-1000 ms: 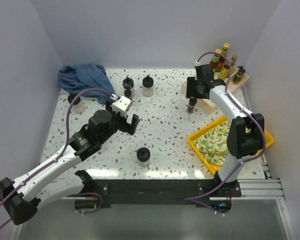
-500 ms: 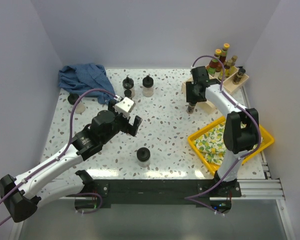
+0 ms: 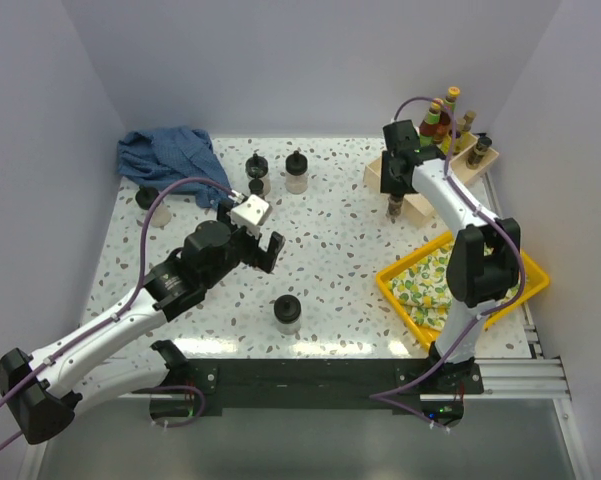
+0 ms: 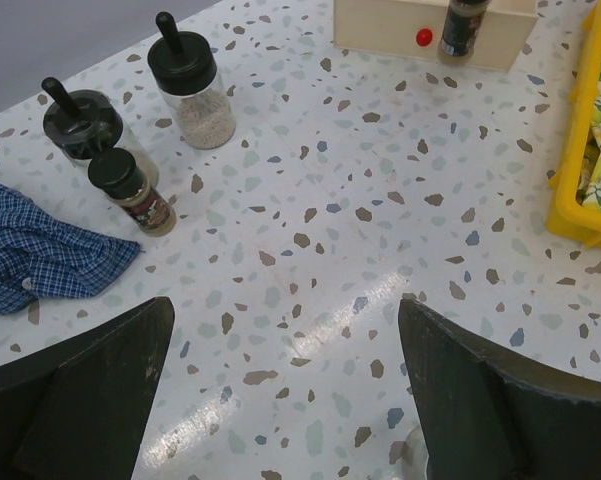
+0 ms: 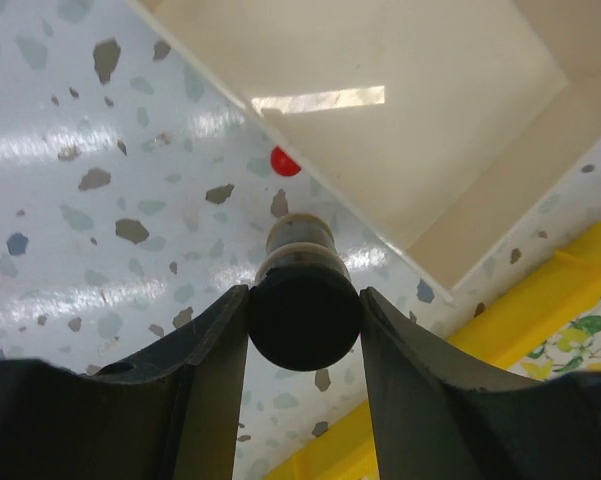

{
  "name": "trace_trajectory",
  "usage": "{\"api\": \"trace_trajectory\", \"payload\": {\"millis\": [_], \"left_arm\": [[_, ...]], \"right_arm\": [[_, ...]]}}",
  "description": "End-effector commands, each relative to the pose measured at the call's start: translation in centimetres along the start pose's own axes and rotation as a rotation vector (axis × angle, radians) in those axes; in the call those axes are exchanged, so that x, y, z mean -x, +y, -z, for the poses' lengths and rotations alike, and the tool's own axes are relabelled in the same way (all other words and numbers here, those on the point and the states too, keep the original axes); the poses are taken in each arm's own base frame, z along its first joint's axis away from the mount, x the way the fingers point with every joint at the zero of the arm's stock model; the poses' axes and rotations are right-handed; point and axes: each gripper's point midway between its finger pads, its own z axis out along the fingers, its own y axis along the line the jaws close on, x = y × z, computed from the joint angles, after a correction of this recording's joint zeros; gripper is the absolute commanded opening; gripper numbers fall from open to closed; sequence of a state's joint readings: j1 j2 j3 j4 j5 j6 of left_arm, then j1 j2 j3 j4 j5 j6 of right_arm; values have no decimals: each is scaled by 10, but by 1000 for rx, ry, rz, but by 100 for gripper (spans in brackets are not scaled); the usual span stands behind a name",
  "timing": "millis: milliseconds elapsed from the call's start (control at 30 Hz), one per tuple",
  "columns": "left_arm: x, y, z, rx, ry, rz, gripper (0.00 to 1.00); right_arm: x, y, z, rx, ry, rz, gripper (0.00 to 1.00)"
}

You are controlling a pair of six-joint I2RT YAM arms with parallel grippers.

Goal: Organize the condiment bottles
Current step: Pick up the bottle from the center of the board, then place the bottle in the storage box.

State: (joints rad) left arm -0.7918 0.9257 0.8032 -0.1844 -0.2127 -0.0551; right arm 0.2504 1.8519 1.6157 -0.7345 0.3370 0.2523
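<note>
My right gripper (image 3: 394,196) is shut on the black cap of a small dark shaker (image 3: 395,209), both fingers pressed against the cap (image 5: 303,310). The shaker hangs upright just in front of the beige divided tray (image 3: 421,208), near its red dot (image 5: 284,161). I cannot tell whether its base touches the table. Slim sauce bottles (image 3: 437,120) stand in the tray's back slots. My left gripper (image 3: 259,246) hovers open over mid-table with nothing between its fingers (image 4: 90,400). Black-lidded jars (image 4: 192,88) and a little shaker (image 4: 136,190) stand at the back left. Another jar (image 3: 287,313) stands near the front.
A yellow tray (image 3: 395,285) lined with lemon-print cloth lies at the right front, its rim (image 4: 580,150) showing in the left wrist view. A blue checked cloth (image 3: 166,155) is bunched at the back left, with a jar (image 3: 152,206) beside it.
The right gripper's fingers have shut on the shaker's cap and carried it slightly right, to the tray's front wall. The left arm has shifted only a little.
</note>
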Motion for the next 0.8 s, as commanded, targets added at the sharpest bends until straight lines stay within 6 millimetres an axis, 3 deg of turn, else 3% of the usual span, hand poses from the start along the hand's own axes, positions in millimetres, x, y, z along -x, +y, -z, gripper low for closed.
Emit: {"api": "trace_trajectory", "payload": {"millis": [0,300,467,667,767], "left_arm": [[6,-6,-1,-21,-19,-25,100],[7,-7,0,-29,-19,-25,100],[8,-10,0,-43,-21,-24,100],[5,-13,-1,-53,-11,-28,100],[4,-14,-1,-56,-6,-30,100]], "right_arm": [[77,-33,55,-111,-195,-157,0],[128,-102,55,-284,-299,-536,0],[135,-126,34,-377,-333,-692,0],[144,-161,39,-558,-462,-882,0],[145,-171,25,-545,-476,-961,0]]}}
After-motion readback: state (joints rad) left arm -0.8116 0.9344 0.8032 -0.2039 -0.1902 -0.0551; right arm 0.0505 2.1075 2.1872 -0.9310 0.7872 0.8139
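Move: The bottle already hangs, lifted a few centimetres, between my right fingers. The open near part of the box's narrow right compartment lies some 15 cm ahead, 20 cm right and 10 cm below that hand. The black-capped jar stands about 18 cm ahead and 25 cm right, the yellow-labelled bottles about 21 ahead and 17 right, the yellow tray 17 back and 21 right. From my left hand, that compartment is roughly 33 cm ahead and 54 cm right, 18 cm lower. Keeping my pinch just below the black cap, I whisk the bottle up about 13 cm and forward with my right hand, then swing it right over the box's near-left wall towards the narrow compartment, 14 cm to the right in all, sinking some 4 cm at the end. Meanwhile my wrist turns nearly 50 degrees clockwise and tips my fingers up and outward. ##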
